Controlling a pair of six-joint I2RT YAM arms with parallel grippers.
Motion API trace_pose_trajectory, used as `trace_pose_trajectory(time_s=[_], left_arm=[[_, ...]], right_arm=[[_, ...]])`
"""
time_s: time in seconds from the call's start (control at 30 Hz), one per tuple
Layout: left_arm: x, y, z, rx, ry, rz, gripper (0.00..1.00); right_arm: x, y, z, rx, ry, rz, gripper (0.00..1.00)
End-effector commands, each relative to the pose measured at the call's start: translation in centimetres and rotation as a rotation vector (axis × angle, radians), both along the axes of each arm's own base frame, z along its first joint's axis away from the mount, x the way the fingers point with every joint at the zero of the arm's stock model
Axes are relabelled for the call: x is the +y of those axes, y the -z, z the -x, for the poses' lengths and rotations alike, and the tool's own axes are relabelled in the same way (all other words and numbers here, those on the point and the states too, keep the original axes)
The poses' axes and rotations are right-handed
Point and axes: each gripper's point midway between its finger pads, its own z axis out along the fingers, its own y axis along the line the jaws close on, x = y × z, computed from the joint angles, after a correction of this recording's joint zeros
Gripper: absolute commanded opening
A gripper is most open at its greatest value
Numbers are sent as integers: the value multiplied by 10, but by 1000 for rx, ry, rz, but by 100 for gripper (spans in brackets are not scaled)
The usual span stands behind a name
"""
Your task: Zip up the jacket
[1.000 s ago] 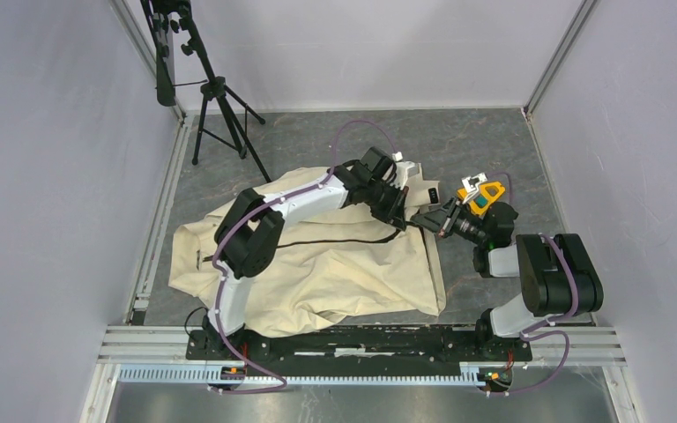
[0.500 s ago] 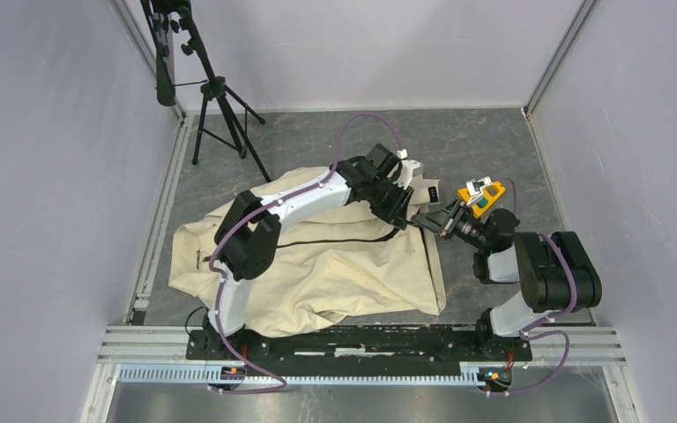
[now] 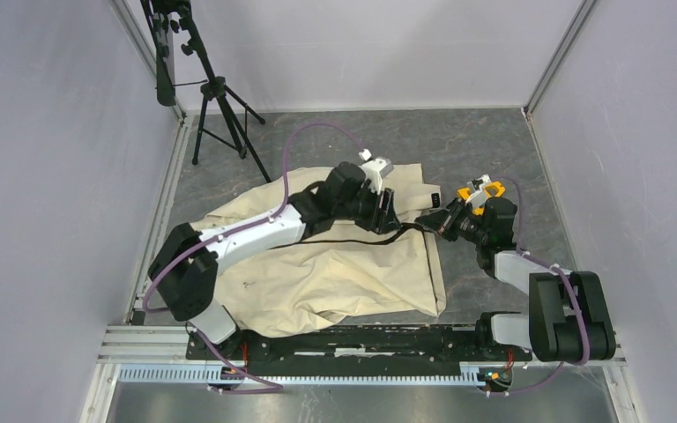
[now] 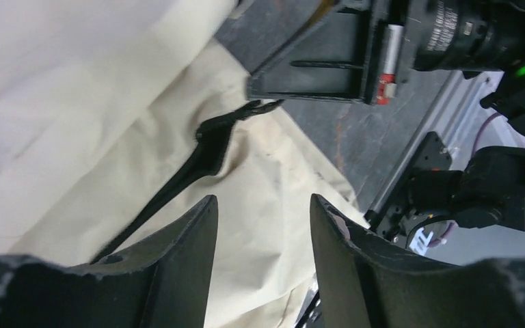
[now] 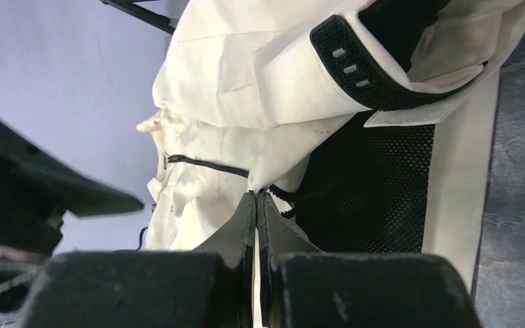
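The cream jacket (image 3: 335, 273) lies wrinkled on the grey floor, its dark zipper line (image 3: 344, 241) running left to right. My left gripper (image 3: 386, 211) hovers over the zipper's right end. In the left wrist view this gripper (image 4: 263, 201) is open with only fabric below it, and the black zipper (image 4: 208, 147) lies just ahead of the fingers. My right gripper (image 3: 436, 223) sits at the jacket's right edge. The right wrist view shows this gripper (image 5: 256, 193) shut on a thin fold of the jacket (image 5: 246, 68), beside black mesh lining (image 5: 369, 184).
A black tripod (image 3: 216, 97) stands at the back left. Grey walls enclose the floor on three sides. A metal rail (image 3: 361, 339) carrying the arm bases runs along the near edge. A black tab with snaps (image 5: 355, 68) shows on the jacket.
My left gripper has opened and risen above the zipper's end, and its elbow has swung left. The right gripper stays shut on the fabric.
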Motion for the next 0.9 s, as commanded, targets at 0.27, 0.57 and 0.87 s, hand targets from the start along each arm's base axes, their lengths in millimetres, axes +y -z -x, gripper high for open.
trace_pose_trajectory(time_s=[0.27, 0.57, 0.87], left_arm=[[-40, -24, 16, -630, 71, 235, 68], [-58, 8, 5, -1078, 138, 60, 89], [-78, 14, -21, -1369, -19, -144, 96]], right_arm=[[-15, 2, -16, 201, 72, 130, 0], [-14, -9, -23, 294, 113, 80, 0], [-14, -5, -20, 385, 146, 51, 0]])
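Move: The zip end lies about 8 cm to the right of the left hand, 3 cm ahead and some 6 cm below. The bend of loose black zip tape is about 3 cm to that hand's right, level with it fore and aft, some 11 cm down. The right hand already has the zip end between its shut fingertips; the black-strapped cuff sits about 6 cm ahead of that hand, 4 cm to its right and a few centimetres lower. Left swings about 7 cm right and down towards the zip end, fingers opening and levelling; right keeps pinching. ##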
